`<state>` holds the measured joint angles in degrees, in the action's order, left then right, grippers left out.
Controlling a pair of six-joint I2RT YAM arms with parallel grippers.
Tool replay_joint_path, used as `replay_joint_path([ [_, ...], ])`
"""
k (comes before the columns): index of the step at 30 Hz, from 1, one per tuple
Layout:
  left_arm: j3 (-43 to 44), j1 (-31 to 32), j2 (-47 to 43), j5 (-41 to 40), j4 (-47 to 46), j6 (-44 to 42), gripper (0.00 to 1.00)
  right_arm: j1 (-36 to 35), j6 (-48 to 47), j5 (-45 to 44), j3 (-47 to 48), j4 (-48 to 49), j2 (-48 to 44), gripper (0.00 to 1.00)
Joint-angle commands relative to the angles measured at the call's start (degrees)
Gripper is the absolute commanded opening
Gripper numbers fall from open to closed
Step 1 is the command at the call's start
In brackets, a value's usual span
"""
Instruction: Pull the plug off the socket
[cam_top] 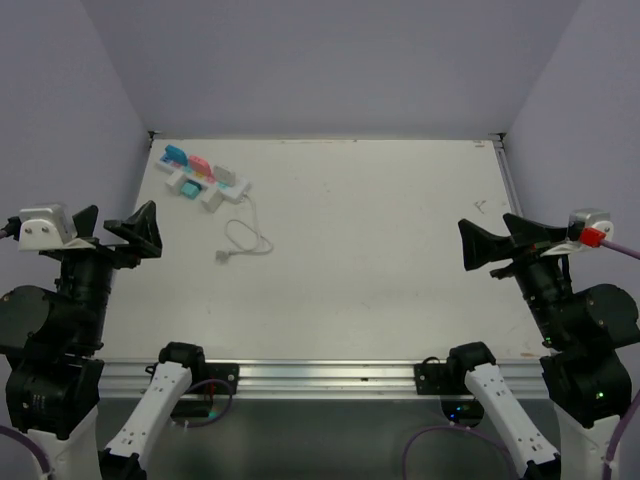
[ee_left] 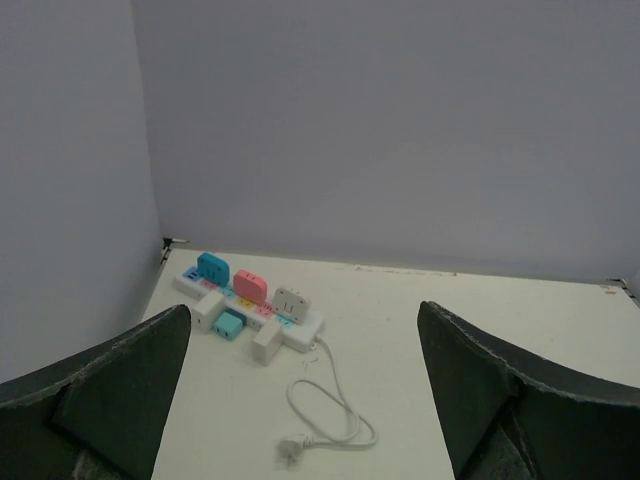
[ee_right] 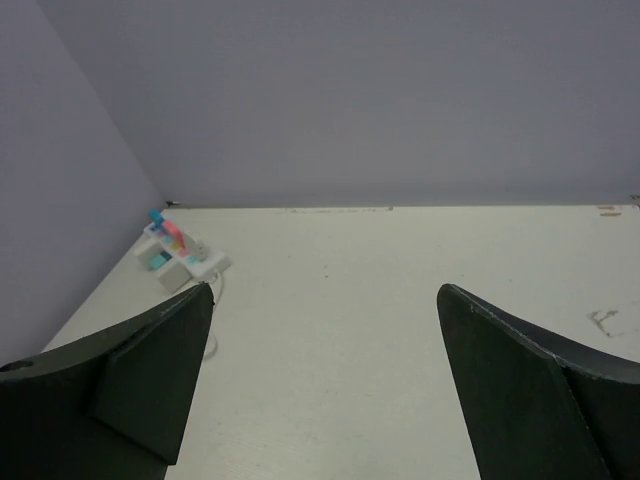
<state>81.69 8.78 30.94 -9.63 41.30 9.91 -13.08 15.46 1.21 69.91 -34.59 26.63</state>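
Observation:
The socket, a long white power strip (cam_top: 205, 180), lies at the far left of the table; it also shows in the left wrist view (ee_left: 300, 327) and, small, in the right wrist view (ee_right: 208, 264). Plugged adapters sit on it: a blue plug (ee_left: 213, 268), a pink plug (ee_left: 250, 286) and a white plug (ee_left: 290, 301) along the top, with two white blocks (ee_left: 267, 341) and a teal plug (ee_left: 230, 324) on its near side. My left gripper (cam_top: 118, 225) (ee_left: 304, 308) and right gripper (cam_top: 500, 240) (ee_right: 325, 288) are open, empty and far from the strip.
The strip's thin white cord (cam_top: 245, 238) (ee_left: 330, 400) loops on the table toward me and ends in a loose plug (ee_left: 292, 450). Grey walls enclose the table on three sides. A metal rail (cam_top: 320, 375) runs along the near edge.

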Motion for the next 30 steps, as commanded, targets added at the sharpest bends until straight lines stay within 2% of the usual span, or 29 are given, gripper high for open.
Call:
replay_joint_path([
  [1, -1.0, 0.3, 0.2, 0.3, -2.4, 0.4, 1.0, 0.0, 0.6, 1.0, -0.8, 2.4, 0.4, 0.99],
  [14, -7.8, 0.3, 2.0, 0.7, -3.1, 3.4, 0.99, -0.1, 5.3, 1.2, -4.5, 1.4, 4.7, 0.99],
  [23, -17.3, 0.3, 4.5, 1.9, -3.3, 8.9, 1.0, -0.1, 8.1, 8.3, -12.7, 0.2, 6.9, 0.99],
  [30, -27.4, 0.3, 13.8, 4.4, -6.8, 12.9, 1.0, -0.1, 9.6, 14.2, -16.6, 3.0, 8.7, 0.99],
])
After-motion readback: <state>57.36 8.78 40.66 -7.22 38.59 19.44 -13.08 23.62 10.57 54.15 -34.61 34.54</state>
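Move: The socket strip is far off and well below both open hands. Its upright white plug stands about 40 cm ahead of the left hand, roughly straight in front and 44 low; the pink plug is some 7 cm farther left, a white cube plug about 6 nearer and 3 left of the white one. The cord's loose end lies only 15 cm ahead, 2 right. From the right hand, the white plug is about 39 cm ahead and 57 left, 40 down. Touching nothing, both wide-open hands head down towards the socket strip with its plugs, gathering speed. The left sinks about 19 cm while reaching 10 forward and drifting slightly right, its fingers tipping down some 30 degrees; the right drops around 14 cm, going about 5 forward and 5 left, tipping down 25 or so and turning a little counter-clockwise. ##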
